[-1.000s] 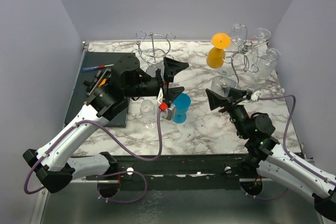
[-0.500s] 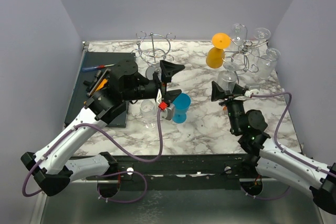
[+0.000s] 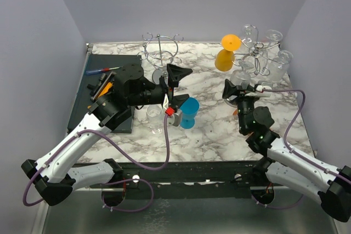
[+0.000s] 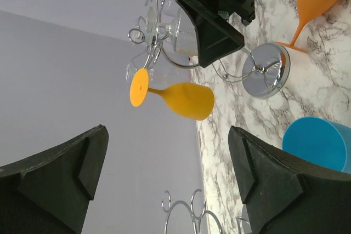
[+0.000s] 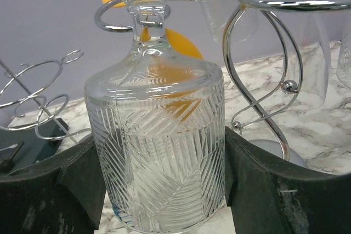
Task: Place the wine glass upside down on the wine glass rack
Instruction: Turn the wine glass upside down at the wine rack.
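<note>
A clear cut-glass wine glass (image 5: 159,152) hangs upside down, bowl low and foot up, with my right gripper (image 5: 162,190) shut on its bowl. Its stem stands right at a curled hook of the chrome wine glass rack (image 5: 285,5); I cannot tell whether the hook carries it. From above, the glass (image 3: 239,76) sits at the near-left side of the rack (image 3: 258,53), just above my right gripper (image 3: 237,92). My left gripper (image 3: 178,86) hovers open and empty mid-table; in its wrist view the left gripper (image 4: 167,173) frames the hanging orange glass, wall and marble.
An orange glass (image 3: 226,54) and clear glasses (image 3: 277,61) hang on the rack. A blue cup (image 3: 190,112) and a small clear glass (image 3: 154,114) stand near my left gripper. A second, bare wire rack (image 3: 160,50) is at the back, and a dark mat (image 3: 101,78) with tools at left.
My right gripper has carried the clear glass across to the rack's hook. The left arm drew back slightly at first, then stayed still.
</note>
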### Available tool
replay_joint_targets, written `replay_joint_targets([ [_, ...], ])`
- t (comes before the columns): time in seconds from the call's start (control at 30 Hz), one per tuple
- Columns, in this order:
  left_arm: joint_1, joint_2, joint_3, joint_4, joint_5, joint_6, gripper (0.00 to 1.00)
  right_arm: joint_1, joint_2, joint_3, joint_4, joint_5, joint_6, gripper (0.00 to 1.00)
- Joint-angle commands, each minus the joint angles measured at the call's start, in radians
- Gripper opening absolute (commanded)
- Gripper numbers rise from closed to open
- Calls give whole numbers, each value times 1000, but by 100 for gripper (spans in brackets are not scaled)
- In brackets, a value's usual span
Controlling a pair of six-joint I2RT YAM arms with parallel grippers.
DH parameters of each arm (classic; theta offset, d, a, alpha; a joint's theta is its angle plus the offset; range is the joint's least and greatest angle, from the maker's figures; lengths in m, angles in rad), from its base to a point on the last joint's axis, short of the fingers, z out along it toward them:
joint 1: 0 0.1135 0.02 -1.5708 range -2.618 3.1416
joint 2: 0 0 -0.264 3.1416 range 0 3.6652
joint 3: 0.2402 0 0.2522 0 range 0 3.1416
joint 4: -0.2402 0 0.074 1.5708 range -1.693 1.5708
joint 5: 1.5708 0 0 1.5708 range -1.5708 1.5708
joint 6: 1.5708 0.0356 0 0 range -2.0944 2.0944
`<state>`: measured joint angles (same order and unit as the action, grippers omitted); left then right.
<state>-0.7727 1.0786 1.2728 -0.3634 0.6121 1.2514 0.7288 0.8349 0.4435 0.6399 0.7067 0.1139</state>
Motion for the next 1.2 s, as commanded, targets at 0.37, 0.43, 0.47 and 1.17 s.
replay_joint_targets([
  [0.37, -4, -22, -22, 14, -2, 3, 99, -125, 76, 111, -34, -26, 95, 2],
  [0.43, -4, -21, -24, 17, -1, 2, 99, -142, 78, 113, -34, -40, 98, 1],
  [0.47, -4, -20, -24, 18, -2, 3, 99, -149, 83, 114, -33, -45, 99, 1],
  [1.17, -2, -12, -55, 38, 0, 32, 99, -201, 235, 81, 271, -143, -2, 0],
])
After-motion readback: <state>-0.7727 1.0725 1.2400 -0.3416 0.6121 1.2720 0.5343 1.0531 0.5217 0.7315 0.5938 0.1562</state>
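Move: The right hand, holding the clear wine glass bowl-down, has the empty wire hook for it roughly 5 cm ahead, 2 cm left and 7 cm above. The rack's hub is about 11 cm ahead, 6 cm right and 9 cm up; a second front hook, 2 cm ahead, 8 cm right and 8 cm up; the hanging yellow glass, 12 cm ahead and 3 cm left. From the left hand the empty hook is some 13 cm ahead, 17 cm right and 5 cm lower. The right fingers keep their grip on the upside-down glass's bowl and carry it about 5 cm forward into the gap between the two front hooks. On the way the hand drifts some 3 cm right, then eases 1 cm back left, turning slightly clockwise; it sinks about 2 cm with a small tip down, then climbs a little and levels. ##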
